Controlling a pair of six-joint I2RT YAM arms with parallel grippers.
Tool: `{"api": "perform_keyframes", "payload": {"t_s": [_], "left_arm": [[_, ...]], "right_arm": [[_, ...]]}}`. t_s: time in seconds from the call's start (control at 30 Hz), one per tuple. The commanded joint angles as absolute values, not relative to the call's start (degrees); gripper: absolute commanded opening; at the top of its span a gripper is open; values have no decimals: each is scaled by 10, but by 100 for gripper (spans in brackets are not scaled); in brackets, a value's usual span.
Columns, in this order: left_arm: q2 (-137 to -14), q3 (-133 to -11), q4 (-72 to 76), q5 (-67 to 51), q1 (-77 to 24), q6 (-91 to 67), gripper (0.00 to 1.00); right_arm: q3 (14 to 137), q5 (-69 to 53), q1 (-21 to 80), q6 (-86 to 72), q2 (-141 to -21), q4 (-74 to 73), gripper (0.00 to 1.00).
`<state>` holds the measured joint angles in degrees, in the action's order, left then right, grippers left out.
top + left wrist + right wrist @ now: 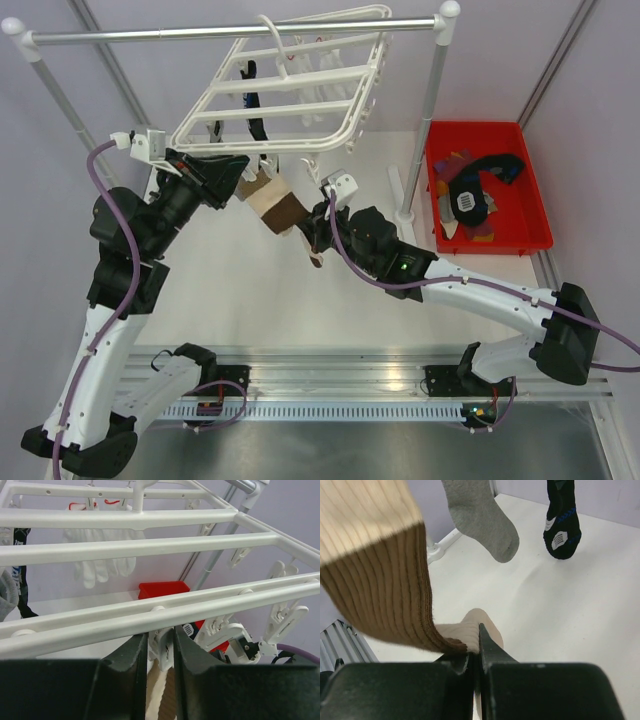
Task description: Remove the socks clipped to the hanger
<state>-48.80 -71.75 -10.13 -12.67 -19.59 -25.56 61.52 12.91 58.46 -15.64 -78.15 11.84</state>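
Observation:
The white hanger [290, 90] hangs by its hook from the silver rail. A brown-and-cream sock [277, 203] dangles from a white clip [163, 650] on its near bar. My left gripper [243, 178] sits just under that bar [150, 612], its two dark fingers pressed on either side of the clip. My right gripper [313, 238] is shut on the sock's middle, lower down. A grey sock [482, 520], a black-and-blue sock [562, 525] and white gloves [102, 567] hang from other clips.
A red bin [490, 190] at the right holds several loose socks. The silver rail [230, 35] rests on white posts, one post [430, 110] standing between hanger and bin. Spare clips [287, 617] dangle from the hanger's right side.

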Motion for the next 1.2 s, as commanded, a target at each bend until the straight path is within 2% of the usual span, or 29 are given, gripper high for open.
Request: {"api": "perform_keyframes", "payload": {"t_s": [0.0,0.13,0.37,0.5,0.63,0.77,0.97,1.1,1.17], "left_arm": [[-489,-724,-69,-144,-193,-267,22],[-490,-719,-65,-149,-194,-272,3],[-490,-713,-65,-154,-193,-272,2],[-489,-714,-71,-156,-193,-272,2],[-488,-709,-75,-158,-193,-272,2],[-485,-704,-76,-158,-193,-269,2],[-484,-700,-80,-166,-193,-272,2],[-488,-701,-82,-172,-193,-271,2],[-491,-702,-83,-176,-193,-273,2]], "right_arm": [[614,122,580,-165,-764,125,1],[615,120,578,-165,-766,125,1],[616,159,572,-177,-752,92,1],[556,177,537,-209,-694,60,1],[528,169,424,-236,-622,2,1],[558,121,292,-254,-620,-73,1],[625,8,53,-293,-704,-109,1],[671,20,-18,-301,-785,-124,1],[692,54,-25,-300,-828,-128,7]]}}
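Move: Between the left fingers, practically at the hand point, sits the white clip that still holds the tan-and-brown sock. The sock's middle is roughly 3 cm back, 6 cm right and 7 cm below. The right hand already grips the sock's lower end; from it the red bin's middle lies about 24 cm ahead, 49 cm right and 27 cm down. On the way there, the stand's post is about 17 cm ahead and 27 cm right. Squeezing the clip fully closed between its pads, the left hand otherwise stays nearly in place under the hanger. The right hand keeps its pinch on the sock, waits briefly, then pulls it away and sweeps some 39 cm right and 17 cm forward towards the red bin, sinking a little at the end, while turning about 55 degrees clockwise and tipping down. ##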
